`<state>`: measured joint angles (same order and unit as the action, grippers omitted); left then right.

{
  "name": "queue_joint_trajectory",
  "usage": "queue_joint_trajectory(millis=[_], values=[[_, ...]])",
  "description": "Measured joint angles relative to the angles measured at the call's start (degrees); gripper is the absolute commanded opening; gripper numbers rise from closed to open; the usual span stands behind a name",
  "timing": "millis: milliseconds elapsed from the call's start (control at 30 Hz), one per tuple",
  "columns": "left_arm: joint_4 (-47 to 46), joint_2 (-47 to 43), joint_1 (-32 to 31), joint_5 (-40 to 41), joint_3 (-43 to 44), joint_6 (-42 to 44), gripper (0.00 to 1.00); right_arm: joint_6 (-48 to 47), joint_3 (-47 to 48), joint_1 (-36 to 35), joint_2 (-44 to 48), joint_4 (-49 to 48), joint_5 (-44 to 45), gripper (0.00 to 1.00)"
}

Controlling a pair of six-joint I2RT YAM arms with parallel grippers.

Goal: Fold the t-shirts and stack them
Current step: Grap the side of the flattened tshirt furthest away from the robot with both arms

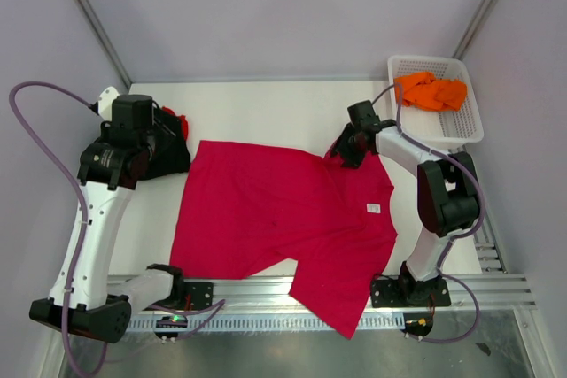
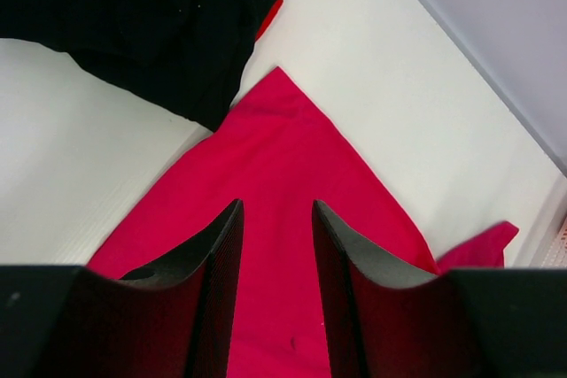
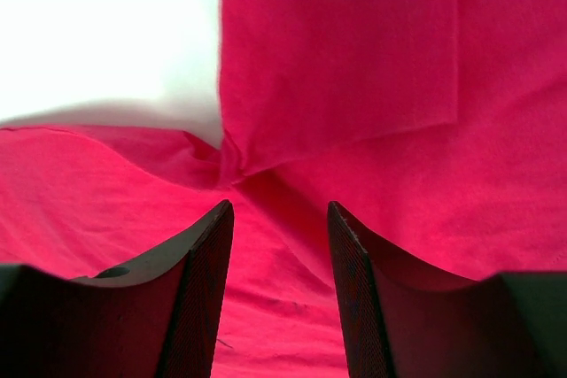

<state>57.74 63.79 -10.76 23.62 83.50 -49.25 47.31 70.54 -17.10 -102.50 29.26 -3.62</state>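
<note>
A large crimson t-shirt (image 1: 275, 214) lies spread on the white table, its small white label (image 1: 373, 208) near the right side. My left gripper (image 1: 177, 150) is open and empty, its jaws high over the shirt's far left corner (image 2: 279, 95). My right gripper (image 1: 342, 153) is open and empty, low over a folded sleeve and wrinkles at the shirt's far right edge (image 3: 337, 59). A black t-shirt (image 1: 166, 158) lies at the far left with a red one (image 1: 182, 121) showing behind it. An orange t-shirt (image 1: 431, 91) lies in the basket.
The white mesh basket (image 1: 452, 133) stands at the far right corner. The crimson shirt's near right part (image 1: 341, 303) hangs over the front edge onto the metal rail (image 1: 496, 289). Bare table (image 1: 266, 112) lies beyond the shirt.
</note>
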Motion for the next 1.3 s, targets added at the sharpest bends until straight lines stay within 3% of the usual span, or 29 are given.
queue_joint_trajectory(millis=[700,1300], values=[[0.0,1.2,0.0,0.0,0.0,0.2,0.4,0.9,-2.4,0.1,-0.2,0.2,4.6,0.51],[0.0,1.2,0.0,0.3,0.0,0.2,0.4,1.7,-4.1,5.1,-1.0,-1.0,8.2,0.51]])
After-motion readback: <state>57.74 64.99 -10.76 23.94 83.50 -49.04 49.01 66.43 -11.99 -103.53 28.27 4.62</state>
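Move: The flap corner, on the t-shirt's folded-over sleeve flap, lies about 6 cm to the right hand's right, level with it fore and aft, some 4 cm below. The notch in the shirt's far edge is roughly 2 cm ahead and 4 cm left, the sleeve tip about 12 cm ahead and 3 cm right, the white label around 10 cm back and 7 cm right. From the left hand, the flap corner is about 9 cm ahead, 43 cm right and 29 cm lower. Heading for the flap corner, the right hand first dips back and down by about 2 cm each, then regains that reach while sweeping some 5 cm right, away from the notch, and sinking a little more. It turns roughly 10 degrees clockwise, fingers staying half open, and ends with the fingertips close over the corner; contact can't be made out. ##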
